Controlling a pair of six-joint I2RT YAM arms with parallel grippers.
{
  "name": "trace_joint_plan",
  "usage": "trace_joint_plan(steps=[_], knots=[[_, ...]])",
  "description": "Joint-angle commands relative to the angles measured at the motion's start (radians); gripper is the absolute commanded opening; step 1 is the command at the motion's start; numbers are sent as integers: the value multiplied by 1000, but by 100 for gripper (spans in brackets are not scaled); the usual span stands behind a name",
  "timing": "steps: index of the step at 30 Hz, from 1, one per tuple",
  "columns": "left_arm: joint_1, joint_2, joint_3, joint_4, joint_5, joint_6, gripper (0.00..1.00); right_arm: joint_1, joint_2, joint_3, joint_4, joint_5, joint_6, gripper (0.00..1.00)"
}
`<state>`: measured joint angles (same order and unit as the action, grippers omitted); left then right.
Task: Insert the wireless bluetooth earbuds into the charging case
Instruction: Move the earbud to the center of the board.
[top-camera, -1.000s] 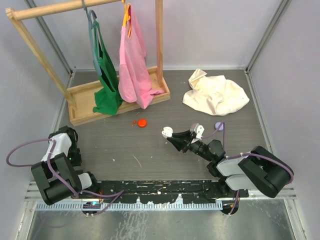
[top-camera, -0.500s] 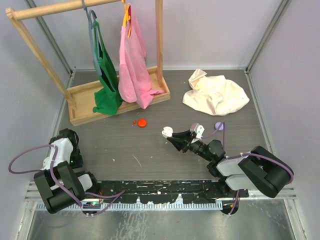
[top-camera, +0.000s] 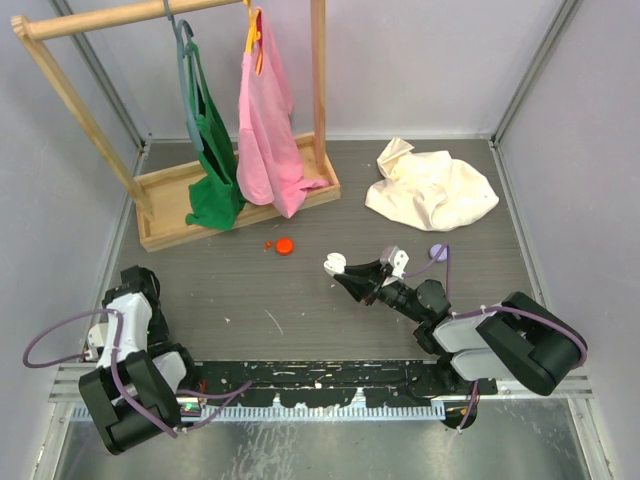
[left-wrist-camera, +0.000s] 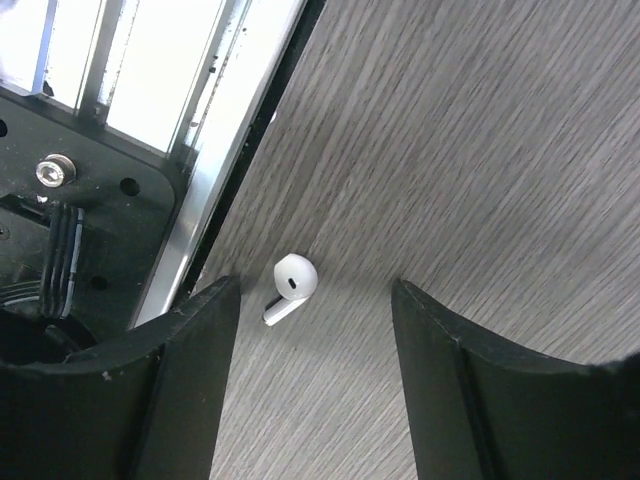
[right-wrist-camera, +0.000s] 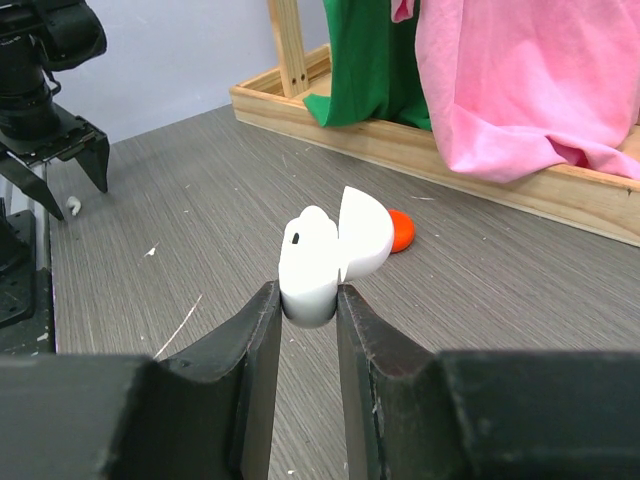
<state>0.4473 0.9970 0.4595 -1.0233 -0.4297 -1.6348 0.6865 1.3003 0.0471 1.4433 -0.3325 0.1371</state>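
Observation:
A white earbud (left-wrist-camera: 290, 285) with a short stem lies on the grey table close to the metal edge rail. My left gripper (left-wrist-camera: 315, 300) stands open over it. Its fingers straddle the earbud without touching it, and the earbud is nearer the left finger (left-wrist-camera: 190, 350). The right wrist view shows that same gripper (right-wrist-camera: 72, 190) with the earbud (right-wrist-camera: 73, 207) below its tips. Mid-table, my right gripper (right-wrist-camera: 310, 300) is shut on the white charging case (right-wrist-camera: 320, 265), whose lid is flipped open. From above, the case (top-camera: 334, 264) sticks out of the gripper's tips.
A red-orange disc (top-camera: 285, 245) with a tiny red bit (top-camera: 267, 245) beside it lies left of the case. A lilac disc (top-camera: 437, 251) lies behind the right arm. At the back stand a wooden rack (top-camera: 160, 225) with hanging green and pink garments, and a cream cloth (top-camera: 432, 188).
My left gripper's jaws have narrowed. The right gripper and the case have not moved.

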Motion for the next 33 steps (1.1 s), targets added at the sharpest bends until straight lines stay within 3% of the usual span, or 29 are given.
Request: trace_joint_plan(steps=[1, 9, 20, 28, 33], knots=[[5, 57, -21, 103, -18, -7, 60, 5, -9, 10, 91, 14, -11, 8], [6, 173, 42, 90, 11, 68, 40, 5, -11, 11, 89, 15, -11, 8], [6, 234, 83, 92, 70, 153, 20, 4, -18, 10, 89, 15, -11, 8], [-4, 298, 114, 100, 174, 260, 17, 5, -22, 8, 89, 16, -11, 8], [-79, 286, 151, 74, 205, 272, 17, 5, -20, 10, 89, 18, -14, 8]])
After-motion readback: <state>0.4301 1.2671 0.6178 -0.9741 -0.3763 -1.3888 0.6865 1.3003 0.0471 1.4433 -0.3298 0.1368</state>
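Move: The white earbud lies between the left gripper's open fingertips, on the table about 1 cm below and 1 cm back of the point between the pads, neither left nor right of it. The metal rail along the table's near edge is about 4 cm behind the gripper, level left to right; a white scrap sits some 16 cm right and 5 cm ahead. From the right gripper, the earbud is about 43 cm left, 14 cm back and 16 cm below. Bring the left gripper forward about 2 cm and a little left, away from the near rail and low over the table, while closing the fingers to pinch the earbud. With it gripped, keep edging forward and now right by about a centimetre, turning the wrist clockwise some 15 degrees in all. Keep the right gripper still, holding the white case. ##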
